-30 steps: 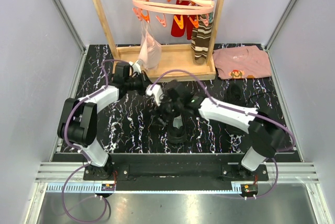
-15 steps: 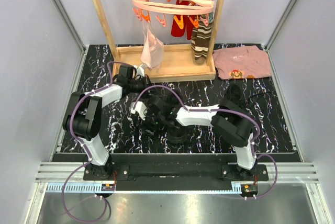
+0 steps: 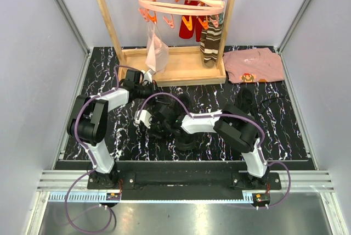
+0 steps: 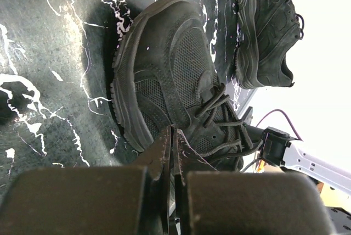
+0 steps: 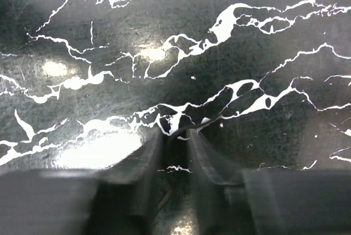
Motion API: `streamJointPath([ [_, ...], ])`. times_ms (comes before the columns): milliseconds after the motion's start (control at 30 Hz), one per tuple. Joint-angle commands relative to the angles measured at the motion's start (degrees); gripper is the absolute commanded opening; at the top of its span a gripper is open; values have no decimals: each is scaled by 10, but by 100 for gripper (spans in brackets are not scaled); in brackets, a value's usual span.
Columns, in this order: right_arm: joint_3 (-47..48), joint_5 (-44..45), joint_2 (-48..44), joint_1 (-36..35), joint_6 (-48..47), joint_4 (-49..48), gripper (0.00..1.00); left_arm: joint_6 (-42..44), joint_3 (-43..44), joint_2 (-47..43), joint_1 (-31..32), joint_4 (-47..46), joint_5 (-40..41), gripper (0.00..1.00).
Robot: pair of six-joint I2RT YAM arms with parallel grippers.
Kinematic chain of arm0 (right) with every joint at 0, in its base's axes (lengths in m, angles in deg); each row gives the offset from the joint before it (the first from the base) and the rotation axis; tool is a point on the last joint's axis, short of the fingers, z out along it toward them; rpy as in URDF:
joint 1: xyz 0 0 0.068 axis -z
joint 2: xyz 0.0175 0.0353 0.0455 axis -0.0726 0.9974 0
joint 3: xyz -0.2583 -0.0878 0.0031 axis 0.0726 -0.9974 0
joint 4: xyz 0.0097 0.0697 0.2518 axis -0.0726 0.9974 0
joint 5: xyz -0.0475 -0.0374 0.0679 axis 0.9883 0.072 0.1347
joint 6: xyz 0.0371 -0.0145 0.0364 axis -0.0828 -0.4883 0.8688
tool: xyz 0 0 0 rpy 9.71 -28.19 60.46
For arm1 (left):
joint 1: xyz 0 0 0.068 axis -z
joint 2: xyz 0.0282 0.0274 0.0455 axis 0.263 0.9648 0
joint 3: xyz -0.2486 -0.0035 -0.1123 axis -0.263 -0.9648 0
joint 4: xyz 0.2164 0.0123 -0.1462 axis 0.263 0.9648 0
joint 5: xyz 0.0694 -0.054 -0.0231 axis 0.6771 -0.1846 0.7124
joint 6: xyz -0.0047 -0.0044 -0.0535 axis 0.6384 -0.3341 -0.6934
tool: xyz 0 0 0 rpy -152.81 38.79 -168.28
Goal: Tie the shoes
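One black shoe [image 4: 170,76] lies on the marble table right in front of my left gripper [image 4: 174,130], with its laces [image 4: 225,119] loose over the tongue. That gripper is shut at the shoe's side; I cannot make out whether a lace is pinched in it. The other shoe [image 4: 269,26] lies further off, at the table's right [image 3: 245,99]. In the top view the near shoe [image 3: 185,139] is mostly hidden under my right arm. My right gripper [image 5: 176,133] hangs low over bare table, left of the shoe [image 3: 149,122]. It is open by a narrow gap, and a thin dark strand runs between the fingers.
A wooden rack [image 3: 175,65] stands at the back with a round peg hanger [image 3: 181,1]. A pale pink cloth, red items and a striped sock [image 3: 210,43] hang from it. A pink folded shirt [image 3: 255,65] lies at the back right. Side walls close in the table.
My right arm swung from above the shoe down and to the left, and its jaws narrowed. The left gripper stayed shut and shifted only slightly.
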Motion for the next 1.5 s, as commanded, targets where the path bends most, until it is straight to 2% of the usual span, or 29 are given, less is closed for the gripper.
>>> streamJointPath([
  [0, 7, 63, 15, -2, -28, -11, 17, 10, 25, 6, 0, -10, -18, 0],
  [33, 6, 70, -4, -1, -23, -8, 0, 9, 24, 5, 0, -10, -16, 0],
  [267, 32, 78, -133, -1, 16, 36, 0, 11, 33, -3, 0, -3, -11, 0],
  [433, 18, 89, -257, 11, 26, 97, 0, 38, 37, -53, 0, 21, 5, 0],
  [600, -6, 105, -353, 54, 55, 184, 0, 109, 64, -115, 0, 99, 47, 0],
  [800, -20, 137, -485, 152, 99, 269, 0, 217, 109, -189, -24, 207, 71, 0],
  [900, -50, 167, -537, 165, 100, 293, 0, 272, 131, -215, -37, 251, 94, 0],
  [1033, -82, 225, -586, 181, 101, 323, 0, 335, 144, -241, -54, 298, 126, 0],
  [1167, -96, 280, -627, 204, 103, 353, 0, 363, 148, -255, -90, 316, 141, 0],
  [1467, -171, 334, -672, 248, 87, 387, 0, 396, 151, -247, -168, 359, 113, 0],
])
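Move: The loose lace end lies right between the right hand's closing fingers, about 1 cm below their midpoint; the shoe's middle is some 14 cm to that hand's right, 4 cm ahead and 3 cm higher. The left hand already holds the other lace: the shoe lies about 12 cm to its right, 6 cm back and 5 cm below, the loose lace end 11 cm straight back and 8 cm below, the rack's front edge 12 cm ahead, 6 cm right, 6 cm below. Right pinches the lace end, lifts and pulls it some 30 cm right; left draws its lace left, up. ##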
